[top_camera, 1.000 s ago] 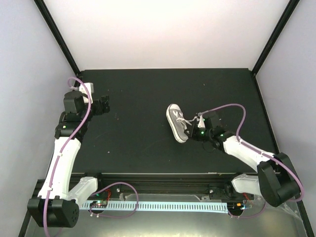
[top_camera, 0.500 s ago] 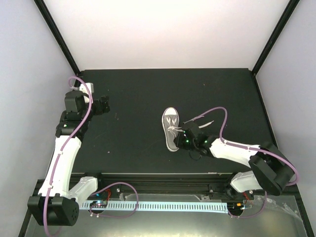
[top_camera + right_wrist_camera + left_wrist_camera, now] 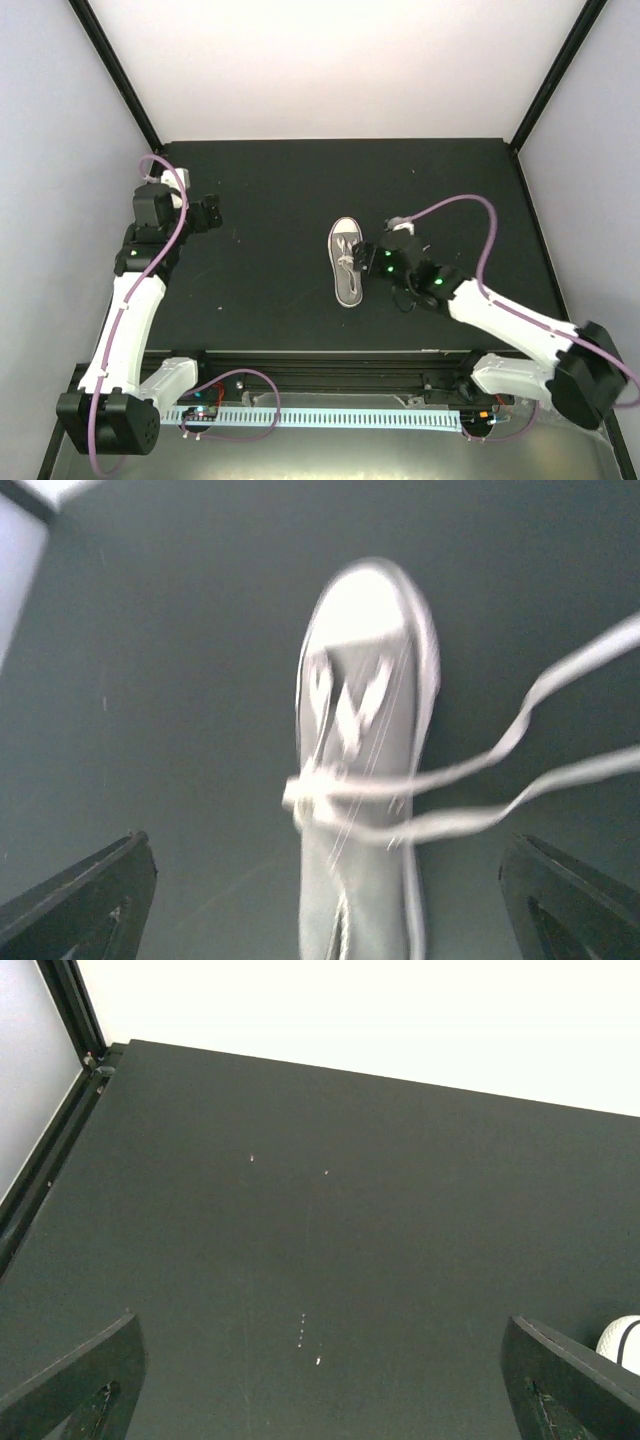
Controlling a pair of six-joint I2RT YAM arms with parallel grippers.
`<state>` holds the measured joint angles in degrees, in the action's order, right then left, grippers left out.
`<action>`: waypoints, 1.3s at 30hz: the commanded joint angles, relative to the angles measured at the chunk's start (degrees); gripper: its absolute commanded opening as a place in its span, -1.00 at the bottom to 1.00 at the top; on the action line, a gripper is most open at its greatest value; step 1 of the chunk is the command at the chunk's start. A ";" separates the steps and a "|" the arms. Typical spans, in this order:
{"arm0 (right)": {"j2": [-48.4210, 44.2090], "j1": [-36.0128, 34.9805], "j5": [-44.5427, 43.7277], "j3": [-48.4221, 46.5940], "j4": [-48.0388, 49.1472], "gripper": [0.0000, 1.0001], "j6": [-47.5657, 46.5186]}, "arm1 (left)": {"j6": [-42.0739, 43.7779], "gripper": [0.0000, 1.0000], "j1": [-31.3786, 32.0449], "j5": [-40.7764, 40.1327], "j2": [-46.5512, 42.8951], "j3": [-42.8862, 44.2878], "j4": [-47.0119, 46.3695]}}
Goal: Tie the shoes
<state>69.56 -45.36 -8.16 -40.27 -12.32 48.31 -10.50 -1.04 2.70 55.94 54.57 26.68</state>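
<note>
The grey canvas shoe (image 3: 347, 262) with a white sole and toe cap stands upright near the middle of the black table, toe pointing away from the arms. In the right wrist view the shoe (image 3: 365, 730) is blurred, and its white laces (image 3: 545, 685) cross at the tongue and trail off to the right. My right gripper (image 3: 374, 262) sits just right of the shoe, raised well over the table. Its jaws stand wide apart, and the right gripper (image 3: 328, 845) holds nothing, with the shoe below and beyond the fingers. My left gripper (image 3: 210, 212) hangs open at the far left, and nothing lies between the jaws of the left gripper (image 3: 322, 1325).
The shoe's white toe cap (image 3: 625, 1342) shows at the lower right edge of the left wrist view. A black frame post (image 3: 70, 1005) runs along the table's left edge. A metal rail (image 3: 330, 355) borders the near edge by the arm bases.
The right gripper has opened and let go of the laces. The shoe was dragged slightly left and toward the arms and turned straighter. The left arm has not moved.
</note>
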 commanded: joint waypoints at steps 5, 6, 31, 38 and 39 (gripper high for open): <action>-12.34 18.41 -9.10 1.24 -6.39 0.95 -12.46 | -1.71 0.97 -0.17 0.12 4.03 3.57 1.67; -12.00 21.53 -6.63 1.50 -6.14 0.95 -13.32 | -0.75 0.98 -0.18 0.74 4.17 4.13 2.05; 31.90 28.44 6.27 -18.82 -2.08 0.32 -15.87 | 3.84 0.97 -0.28 0.02 3.50 2.83 2.84; 35.61 26.34 4.80 -20.35 -3.12 0.32 -15.98 | 3.65 0.98 -0.26 0.25 3.80 2.74 2.79; 35.71 26.03 4.78 -20.33 -2.82 0.32 -15.90 | 3.65 0.98 -0.23 0.27 3.74 2.77 2.77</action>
<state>104.36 -18.24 -1.41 -59.61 -14.83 32.86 -7.25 -1.04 2.59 59.64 56.84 28.77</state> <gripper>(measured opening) 0.658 0.989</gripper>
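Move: The right hand hangs low beside the shoe. The farther-out lace end seems to lie about 13 cm ahead of that hand, 8 cm to its right and 12 cm below. The shoe's middle is roughly 7 cm ahead, 4 cm left and 9 cm down; the second lace end is about 11 cm ahead, 16 cm right and 13 cm down. From the idle left hand the first lace end is some 7 cm ahead, 44 cm right and 26 cm below. Heading for the farther-out lace end right of the shoe, the open right hand rises about 7 cm while swinging some 16 cm right, then dives about 17 cm as it carries on forward and eases back left. Its fingers tip more steeply down and narrow to about two-thirds open, straddling the lace end; a pinch can't be seen. ##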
